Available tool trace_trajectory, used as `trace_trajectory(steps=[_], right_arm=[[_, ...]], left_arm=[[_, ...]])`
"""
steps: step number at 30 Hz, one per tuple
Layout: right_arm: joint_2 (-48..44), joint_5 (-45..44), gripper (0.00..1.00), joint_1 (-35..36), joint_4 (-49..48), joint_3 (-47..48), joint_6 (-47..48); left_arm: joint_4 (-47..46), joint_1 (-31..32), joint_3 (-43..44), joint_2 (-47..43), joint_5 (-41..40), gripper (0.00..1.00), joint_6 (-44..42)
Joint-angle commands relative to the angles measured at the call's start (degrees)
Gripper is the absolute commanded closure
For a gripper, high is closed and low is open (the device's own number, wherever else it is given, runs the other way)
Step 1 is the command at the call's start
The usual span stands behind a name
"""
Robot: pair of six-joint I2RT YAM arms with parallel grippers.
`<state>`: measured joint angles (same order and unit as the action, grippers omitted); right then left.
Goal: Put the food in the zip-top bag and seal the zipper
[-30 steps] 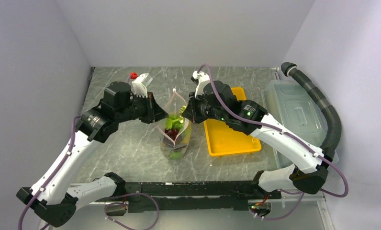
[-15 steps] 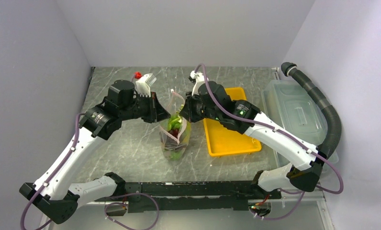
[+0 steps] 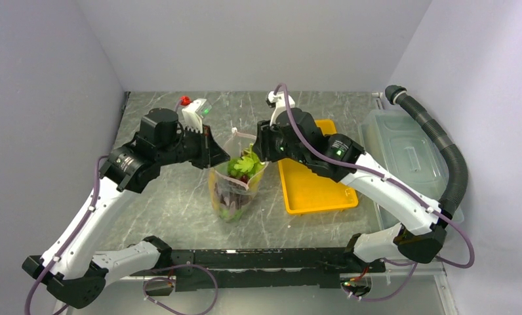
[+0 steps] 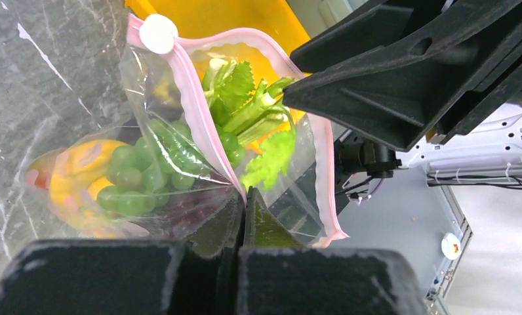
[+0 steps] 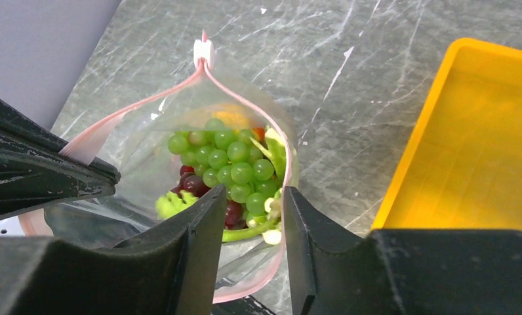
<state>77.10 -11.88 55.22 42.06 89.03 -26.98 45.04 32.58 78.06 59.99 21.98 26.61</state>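
Note:
The clear zip-top bag [image 3: 235, 190] stands upright on the table between my two arms, its mouth wide. My left gripper [image 4: 245, 203] is shut on the pink zipper [image 4: 199, 125] at the mouth's left side. A white slider [image 4: 158, 33] sits at the strip's far end. Inside lie food pieces: green grapes [image 5: 235, 154], purple grapes [image 5: 193, 185], a leafy celery stalk [image 4: 245, 111] and a yellow banana [image 4: 81, 177]. My right gripper [image 5: 253, 197] hangs open just over the mouth's right rim, nothing between its fingers.
A yellow tray [image 3: 314, 187] lies right of the bag, close to my right arm. A translucent lidded bin [image 3: 406, 157] and a black ribbed hose [image 3: 452, 164] stand at the far right. Grey walls close in the back and both sides.
My right gripper has gone from shut to open over the bag mouth. The leafy celery now sits inside the bag. The mouth has spread wider, and the bag has shifted slightly left.

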Motion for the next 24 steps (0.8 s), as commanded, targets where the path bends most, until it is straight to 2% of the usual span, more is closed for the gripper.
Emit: trace_trajectory(steps=[1,13,17,24], right_arm=[[-1.77,-3.92,0.57,0.24,1.36,4.71,2.45],[1.69,-7.2,0.42,0.24,7.73,10.7,6.43],[1.12,-5.48,0.37,0.21,7.56,10.39,11.93],[-4.02,-1.25,0.35,0.24,4.12,6.18,24.13]], left_arm=[[-4.28,0.03,4.22,-1.82,0.96,1.0,-1.76],[-2.96,0.01,5.88,-0.87,2.16,1.0,-3.53],[-1.49,0.03,7.44,-0.2,3.36,1.0,-5.38],[1.51,0.02,9.99,1.35,9.1,1.0,-10.19]])
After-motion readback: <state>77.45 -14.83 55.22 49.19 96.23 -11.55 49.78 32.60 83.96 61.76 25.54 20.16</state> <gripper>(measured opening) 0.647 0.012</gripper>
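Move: The white slider at the corner of the bag's pink zipper is about 9 cm ahead and 8 cm to the left of my right hand, near its height. The leafy greens in the bag's mouth lie some 4 cm left, 1 cm back and 5 cm below this hand; the yellow tray is roughly 14 cm right, 7 cm ahead and far below. From my left hand, the slider is about 9 cm ahead and 2 cm right. I spread my right fingers, already parted, much wider and lift them clear of the bag's right rim, rising about 4 cm and drifting right, then sinking a little while still easing right and rolling the hand's left side down, some 10 degrees. My left hand keeps its pinch on the near-side zipper rim, raising it about 2 cm and drawing it slightly back. ##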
